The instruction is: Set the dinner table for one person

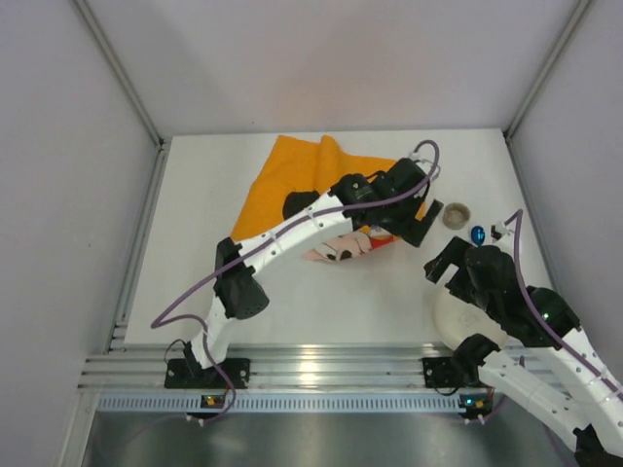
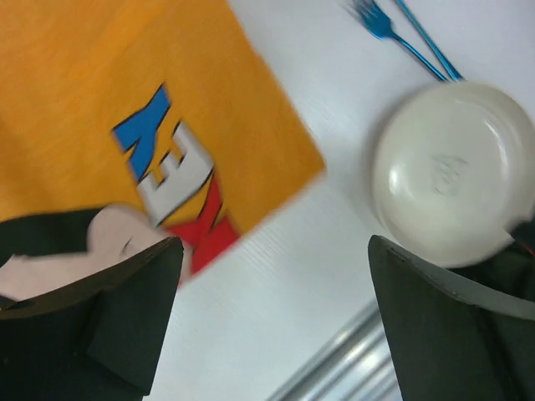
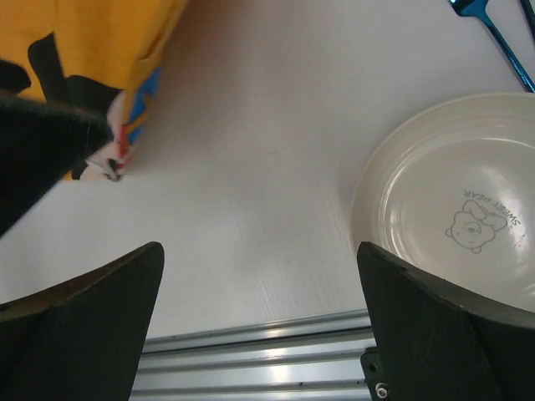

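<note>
The white dinner table (image 1: 195, 253) carries an orange Mickey Mouse cloth (image 1: 292, 175), rumpled and partly folded at the back centre. My left gripper (image 1: 414, 232) hovers over the cloth's right corner (image 2: 125, 100). Its jaws stand wide open with nothing between them, the cloth and bare table (image 2: 276, 276) below my left gripper (image 2: 276, 322). A cream plate (image 3: 451, 209) with a bear print lies at the near right, partly under my right arm (image 1: 516, 302). My right gripper (image 1: 440, 267) is open and empty above the table left of the plate (image 2: 456, 171); in its own view my right gripper (image 3: 259, 326) hangs over bare table.
A small brown cup (image 1: 457, 215) and a blue spoon (image 1: 477, 235) lie at the right. Blue cutlery (image 2: 384, 29) sits beyond the plate, its tip (image 3: 485, 21) at the frame's top. Metal rails (image 3: 251, 359) run along the near edge. Grey walls enclose the table.
</note>
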You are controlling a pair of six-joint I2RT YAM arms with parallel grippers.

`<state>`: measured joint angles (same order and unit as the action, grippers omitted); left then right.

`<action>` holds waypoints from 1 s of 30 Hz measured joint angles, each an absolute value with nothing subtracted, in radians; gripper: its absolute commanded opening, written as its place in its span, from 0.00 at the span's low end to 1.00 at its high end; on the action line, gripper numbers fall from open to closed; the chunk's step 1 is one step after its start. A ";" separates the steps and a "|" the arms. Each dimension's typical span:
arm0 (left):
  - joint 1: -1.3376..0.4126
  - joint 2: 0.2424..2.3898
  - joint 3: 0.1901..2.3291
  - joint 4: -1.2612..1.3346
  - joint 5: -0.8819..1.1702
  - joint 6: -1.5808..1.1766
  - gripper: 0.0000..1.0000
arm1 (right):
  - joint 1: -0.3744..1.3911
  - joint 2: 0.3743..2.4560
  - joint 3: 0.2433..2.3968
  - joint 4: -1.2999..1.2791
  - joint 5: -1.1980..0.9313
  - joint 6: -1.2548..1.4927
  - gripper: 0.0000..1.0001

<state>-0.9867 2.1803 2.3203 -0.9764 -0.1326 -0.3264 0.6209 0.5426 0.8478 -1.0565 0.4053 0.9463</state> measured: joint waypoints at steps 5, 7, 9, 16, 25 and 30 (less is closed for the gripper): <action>-1.023 2.047 2.225 -0.991 -0.118 -0.350 0.99 | 0.621 0.579 0.853 -1.067 0.406 0.952 1.00; -0.970 2.040 2.200 -0.997 -0.177 -0.368 0.99 | 0.621 0.584 0.853 -1.068 0.400 0.956 1.00; -0.913 2.035 2.148 -0.996 -0.223 -0.385 0.99 | 0.621 0.583 0.853 -1.069 0.393 0.963 1.00; -0.681 1.958 1.714 -0.948 -0.252 -0.413 0.99 | 0.621 0.551 0.850 -1.081 0.355 0.976 1.00; -0.584 1.945 1.432 -0.775 -0.114 -0.439 0.98 | 0.621 0.556 0.924 -1.164 0.564 0.971 1.00; -0.576 1.895 1.274 -0.678 -0.065 -0.462 0.98 | 0.621 0.643 1.085 -1.169 0.727 0.922 1.00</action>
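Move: From my left hand, already open, the middle of the orange cloth, still partly in the air, lies about 13 cm ahead, 18 cm left and 15 cm below. Down on the table, some 20 cm lower than that hand, the small cup is 9 cm ahead and 11 cm right, the spoon about level and 16 cm right, and the plate 15 cm back and 11 cm right. From my right hand the cloth's middle is roughly 27 cm ahead, 21 cm left. My left hand first whips back about 5 cm, then reverses and swings left and down over the orange cloth, some 25 cm left and nearly 20 cm down overall, turning counter-clockwise and tipping its open fingers to point down close above the cloth's near left part. Late on, my open right hand lifts about 7 cm and pulls to the right. ##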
